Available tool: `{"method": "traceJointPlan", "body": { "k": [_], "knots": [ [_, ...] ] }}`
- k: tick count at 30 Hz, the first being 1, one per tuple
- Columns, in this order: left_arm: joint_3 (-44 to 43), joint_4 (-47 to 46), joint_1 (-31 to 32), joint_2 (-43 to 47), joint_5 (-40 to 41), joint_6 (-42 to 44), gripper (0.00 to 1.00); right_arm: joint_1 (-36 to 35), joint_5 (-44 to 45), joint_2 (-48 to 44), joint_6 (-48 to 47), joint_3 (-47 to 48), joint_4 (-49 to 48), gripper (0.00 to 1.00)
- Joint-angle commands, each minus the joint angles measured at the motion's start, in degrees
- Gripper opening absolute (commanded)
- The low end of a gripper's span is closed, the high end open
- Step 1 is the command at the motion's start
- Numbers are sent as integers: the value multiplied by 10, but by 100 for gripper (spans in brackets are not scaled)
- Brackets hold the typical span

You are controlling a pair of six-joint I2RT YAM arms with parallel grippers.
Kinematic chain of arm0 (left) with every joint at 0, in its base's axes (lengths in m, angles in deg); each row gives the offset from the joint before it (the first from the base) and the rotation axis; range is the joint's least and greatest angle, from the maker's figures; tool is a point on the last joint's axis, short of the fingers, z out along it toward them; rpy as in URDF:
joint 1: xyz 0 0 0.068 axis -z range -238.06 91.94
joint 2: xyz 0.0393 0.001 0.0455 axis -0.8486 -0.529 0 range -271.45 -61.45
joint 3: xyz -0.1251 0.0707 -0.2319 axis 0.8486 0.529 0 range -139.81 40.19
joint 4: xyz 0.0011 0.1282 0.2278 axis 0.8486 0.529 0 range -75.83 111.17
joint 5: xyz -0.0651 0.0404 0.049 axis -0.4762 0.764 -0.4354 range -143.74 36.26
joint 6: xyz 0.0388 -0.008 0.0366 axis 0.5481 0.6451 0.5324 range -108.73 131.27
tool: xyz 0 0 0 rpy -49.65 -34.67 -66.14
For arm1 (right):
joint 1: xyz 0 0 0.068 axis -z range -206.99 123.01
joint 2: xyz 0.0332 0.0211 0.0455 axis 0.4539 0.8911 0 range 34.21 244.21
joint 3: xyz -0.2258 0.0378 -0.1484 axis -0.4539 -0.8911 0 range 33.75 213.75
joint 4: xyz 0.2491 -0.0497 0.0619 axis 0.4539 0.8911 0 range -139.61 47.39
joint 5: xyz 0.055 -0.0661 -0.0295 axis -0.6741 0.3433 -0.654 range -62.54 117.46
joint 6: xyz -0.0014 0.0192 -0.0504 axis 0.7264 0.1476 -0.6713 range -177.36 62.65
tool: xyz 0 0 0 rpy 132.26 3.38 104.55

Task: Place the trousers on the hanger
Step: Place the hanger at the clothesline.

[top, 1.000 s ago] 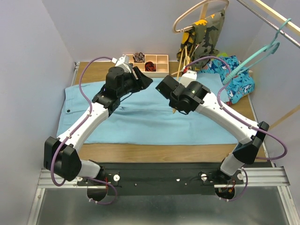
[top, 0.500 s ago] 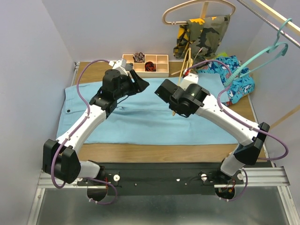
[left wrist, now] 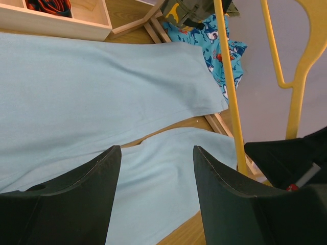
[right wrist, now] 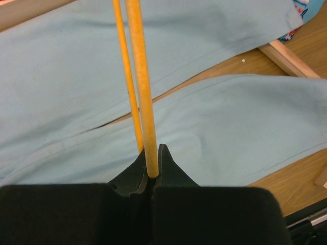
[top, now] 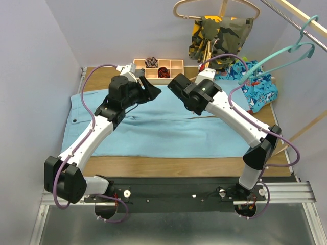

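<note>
The light blue trousers [top: 168,127] lie flat across the table, both legs showing below the wrists [left wrist: 102,87] [right wrist: 230,117]. The teal hanger [top: 286,51] hangs from the rail at the far right, apart from both grippers. My right gripper [top: 176,84] [right wrist: 153,153] is shut on a bar of a yellow hanger [right wrist: 140,76] [left wrist: 228,87], which stands up over the trousers. My left gripper [top: 153,92] [left wrist: 156,149] hovers open over the trousers' legs with nothing between its fingers.
The yellow hanger's top [top: 214,4] carries a camouflage garment [top: 219,33] at the back. A shark-print cloth [top: 258,84] lies at the far right, and a wooden compartment tray [top: 163,69] sits at the back edge. A metal rail [top: 291,15] crosses the top right corner.
My right arm has swung toward the back of the table, moving the yellow hanger and camouflage garment with it. The left gripper drifted slightly left. The teal hanger has swung a little on the rail.
</note>
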Motion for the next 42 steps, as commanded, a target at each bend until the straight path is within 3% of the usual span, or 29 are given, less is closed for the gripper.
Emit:
{"method": "traceJointPlan", "body": {
  "k": [1,8,12,19,28,42],
  "knots": [
    [4,21,-3,24,0,12,67,31,120,26,-12,51,23,1],
    [13,21,-4,34,4,5,67,49,143,83,-27,124,24,1],
    [14,12,-3,37,6,11,67,49,116,89,-20,111,21,1],
    [-4,-71,-2,15,-72,66,68,48,78,27,4,-5,-6,1],
    [-64,-114,10,-54,-135,78,68,48,-3,-65,-20,-190,-159,1],
    [-118,-148,44,-141,-159,62,68,48,-58,-117,-43,-319,-275,1]
  ]
}}
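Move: The yellow hanger is already pinched by its near end in the right fingers; its middle lies about 12 cm ahead, 2 cm right and 10 cm above that hand. The camouflage trousers hang some 28 cm ahead, 7 cm right and 10 cm above the right hand, while the light-blue trousers' middle is 15 cm left, level fore-and-aft, and 24 cm below. From the open left hand, the hanger's middle is about 7 cm ahead, 17 cm right and 8 cm up. Keeping its pinch on the hanger's end, the right hand pushes about 4 cm forward and slightly right, then draws back as much while lowering the hanger some 9 cm towards the light-blue trousers. The left hand, fingers still open and touching nothing, first eases back a little, then swings 8 cm right, turning clockwise about 20 degrees and tipping its fingers up to face the hanger. ##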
